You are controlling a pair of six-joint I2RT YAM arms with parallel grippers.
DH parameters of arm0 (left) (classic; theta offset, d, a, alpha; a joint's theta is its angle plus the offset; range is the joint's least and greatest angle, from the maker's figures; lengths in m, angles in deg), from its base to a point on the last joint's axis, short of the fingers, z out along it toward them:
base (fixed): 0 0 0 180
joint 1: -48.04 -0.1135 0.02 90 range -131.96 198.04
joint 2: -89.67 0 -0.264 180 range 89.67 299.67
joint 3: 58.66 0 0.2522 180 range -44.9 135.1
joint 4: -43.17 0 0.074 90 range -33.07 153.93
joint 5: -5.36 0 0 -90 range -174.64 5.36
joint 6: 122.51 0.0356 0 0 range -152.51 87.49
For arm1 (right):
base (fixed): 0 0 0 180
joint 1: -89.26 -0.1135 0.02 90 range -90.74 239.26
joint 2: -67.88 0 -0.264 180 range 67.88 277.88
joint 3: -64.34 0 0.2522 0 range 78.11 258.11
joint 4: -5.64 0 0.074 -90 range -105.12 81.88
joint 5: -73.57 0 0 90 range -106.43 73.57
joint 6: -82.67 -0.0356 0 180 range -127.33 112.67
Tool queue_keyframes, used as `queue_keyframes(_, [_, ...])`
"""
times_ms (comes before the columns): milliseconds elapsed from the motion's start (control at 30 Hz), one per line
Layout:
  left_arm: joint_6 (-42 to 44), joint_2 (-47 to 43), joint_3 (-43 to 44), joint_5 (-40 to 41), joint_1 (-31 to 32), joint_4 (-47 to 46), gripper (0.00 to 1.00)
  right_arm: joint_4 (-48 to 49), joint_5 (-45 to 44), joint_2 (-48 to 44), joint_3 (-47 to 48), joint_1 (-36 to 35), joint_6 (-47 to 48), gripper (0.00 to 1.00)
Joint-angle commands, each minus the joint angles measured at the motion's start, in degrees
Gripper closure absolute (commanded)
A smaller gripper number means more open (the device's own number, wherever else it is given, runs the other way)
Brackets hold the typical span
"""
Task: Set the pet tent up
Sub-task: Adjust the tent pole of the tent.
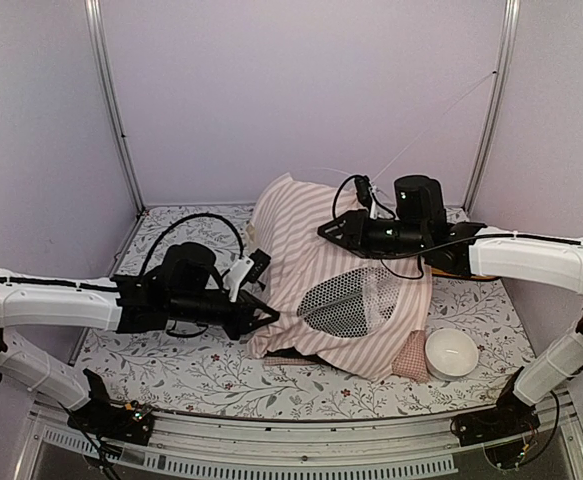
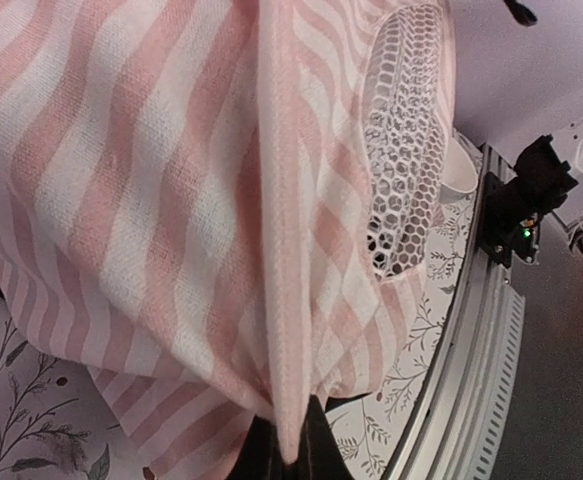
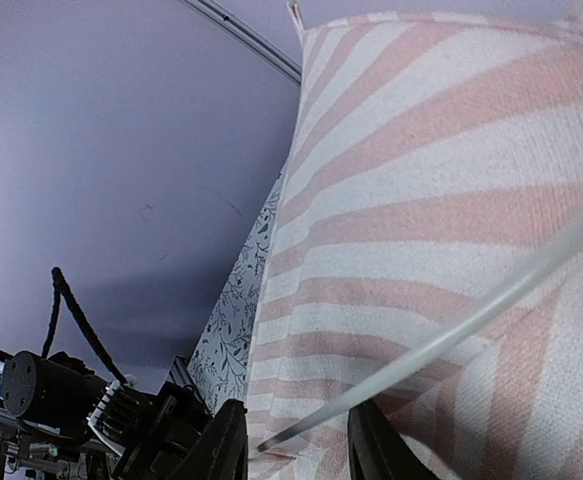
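The pet tent (image 1: 316, 255) is a slumped heap of pink-and-white striped fabric in the middle of the table, its oval mesh window (image 1: 346, 300) facing up toward the front. My left gripper (image 1: 271, 316) is at the tent's lower left edge. In the left wrist view, that left gripper (image 2: 291, 455) is shut on a narrow fold of the striped tent (image 2: 171, 180). My right gripper (image 1: 329, 230) hovers over the top of the tent. A thin white pole (image 3: 441, 335) passes between its spread fingers (image 3: 226, 445) without being pinched, and the pole (image 1: 436, 127) rises to the upper right.
A white bowl (image 1: 451, 352) and a pink checked cushion (image 1: 411, 356) sit at the tent's front right. A black cable (image 1: 196, 220) loops behind the left arm. Purple walls and metal frame posts (image 1: 111, 100) close in the floral table (image 1: 171, 375).
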Motion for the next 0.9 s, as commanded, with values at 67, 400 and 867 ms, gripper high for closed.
queue_keyframes(67, [1.27, -1.77, -1.65, -1.88, 1.28, -3.09, 1.00, 8.59, -3.59, 0.97, -1.18, -1.88, -5.28, 0.69])
queue_keyframes(400, [-0.43, -4.28, -3.61, 3.19, 1.17, -2.19, 0.78, 8.71, -7.42, 1.62, -2.04, -2.92, -7.88, 1.00])
queue_keyframes(867, [-4.06, -17.47, -25.94, 15.96, 1.75, -26.09, 0.54, 7.97, -6.61, 0.25, 1.63, -2.96, -11.83, 1.00])
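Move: The left hand already holds the lower end of the tent's pole sleeve at its fingertips; the mesh window is about 15 cm to its right and 2 cm ahead, and the black base edge some 5 cm back, 5 cm right and 12 cm below. The tent pole crosses the right hand's half-open fingers, about 1 cm left and 1 cm up; the mesh window lies some 10 cm back, 4 cm right and 10 cm below that hand. Left hand releases the sleeve, withdrawing about 7 cm left and down; right eases left, pinching the pole. ##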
